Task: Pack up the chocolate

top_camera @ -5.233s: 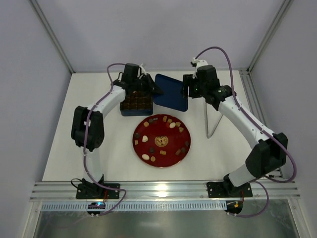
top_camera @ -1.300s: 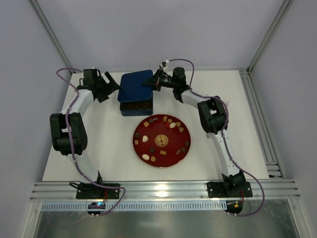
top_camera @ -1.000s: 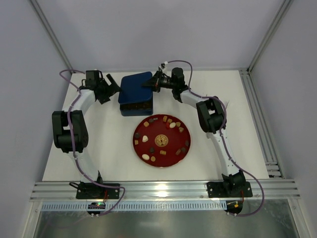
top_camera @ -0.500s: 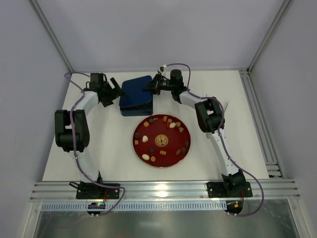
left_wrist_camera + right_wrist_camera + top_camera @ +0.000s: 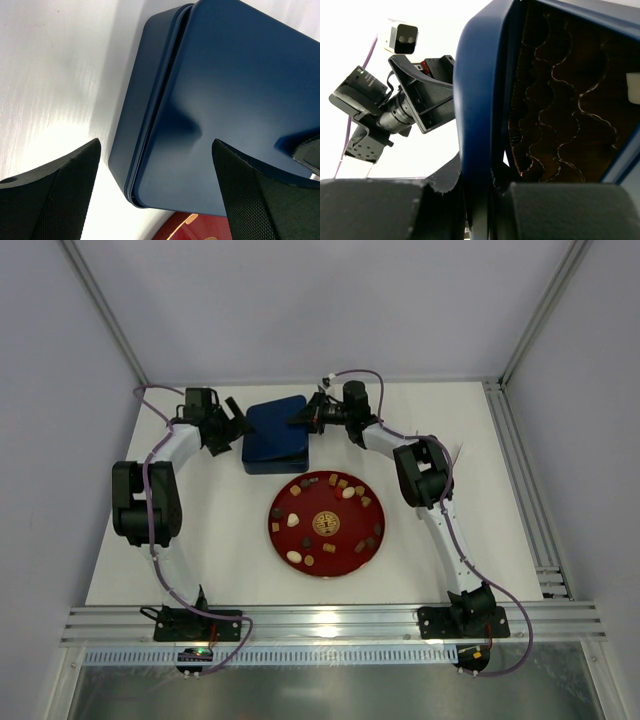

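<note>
Several bite-size pieces of chocolate (image 5: 347, 493), dark, light brown and cream, lie on the red plate (image 5: 326, 545). Behind it stands the dark blue tin (image 5: 262, 462) with its lid (image 5: 275, 428) lying over it, slightly askew, hiding most of the inside. My right gripper (image 5: 306, 418) (image 5: 482, 200) is shut on the lid's right rim (image 5: 477, 125); the tin's brown tray shows under the lid. My left gripper (image 5: 237, 427) (image 5: 155, 200) stands open at the tin's left side, its fingers (image 5: 50, 200) straddling the lid (image 5: 240, 100) and tin wall (image 5: 132, 135).
The red plate's edge (image 5: 192, 227) lies just beyond the tin's near corner. A metal rail (image 5: 520, 470) runs along the table's right side and another (image 5: 330, 625) along the front. The left arm's wrist camera (image 5: 400, 37) faces the right gripper.
The right gripper has lowered the lid down over the tin, covering the chocolates inside. The left gripper has moved left, to the tin's left side.
</note>
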You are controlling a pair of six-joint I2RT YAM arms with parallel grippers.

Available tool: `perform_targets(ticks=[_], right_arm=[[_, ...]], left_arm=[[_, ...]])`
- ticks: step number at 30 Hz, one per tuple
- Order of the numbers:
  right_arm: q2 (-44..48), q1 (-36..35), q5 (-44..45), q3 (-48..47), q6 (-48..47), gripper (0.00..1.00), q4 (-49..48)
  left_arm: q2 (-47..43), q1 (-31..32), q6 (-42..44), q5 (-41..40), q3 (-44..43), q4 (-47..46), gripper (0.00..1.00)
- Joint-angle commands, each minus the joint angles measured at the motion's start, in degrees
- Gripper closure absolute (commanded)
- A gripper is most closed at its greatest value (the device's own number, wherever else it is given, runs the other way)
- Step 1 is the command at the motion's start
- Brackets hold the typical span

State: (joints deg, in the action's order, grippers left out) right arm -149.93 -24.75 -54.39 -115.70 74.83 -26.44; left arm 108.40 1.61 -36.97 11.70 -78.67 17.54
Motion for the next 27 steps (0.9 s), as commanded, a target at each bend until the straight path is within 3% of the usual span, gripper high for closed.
perform_targets(ticks=[1, 18, 27], right_arm=[[1.39, -0.21, -1.33, -1.02, -1.0, 0.8, 0.86], [5.35, 1.99, -1.33, 4.87, -1.0, 0.66, 1.12], [6.75, 2.6, -0.8, 4.78, -6.62, 0.62, 8.94]], left_arm=[[0.15, 0.24, 0.85, -0.89, 0.01, -1.19, 0.11], [0.85, 0.24, 1.2, -1.51, -0.34, -0.31, 0.11], [0.94, 0.24, 1.38, -1.42, -0.43, -0.22, 0.11]])
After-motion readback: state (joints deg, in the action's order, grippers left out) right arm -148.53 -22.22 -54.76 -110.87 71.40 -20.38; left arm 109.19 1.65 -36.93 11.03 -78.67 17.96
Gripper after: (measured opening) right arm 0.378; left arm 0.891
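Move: From the right gripper, whose fingers point left onto the lid's right edge, the box's middle lies about 6 cm to the left, 5 cm back and some 7 cm below. The lid's middle is about 6 cm left, 2 cm back and 2 cm lower; the red plate sits some 26 cm back, 6 cm right and 9 cm down. From the left gripper the box's middle is about 10 cm right, 5 cm back and 5 cm below. Lower the right gripper about 3 cm to lay the lid's raised outer side down on the box, loosening the fingers from the start. While still sinking, begin drawing it right, then carry on rightwards almost level for some 3 cm in all, fingers opening farther but still either side of the lid's edge, dragging the lid with them. ##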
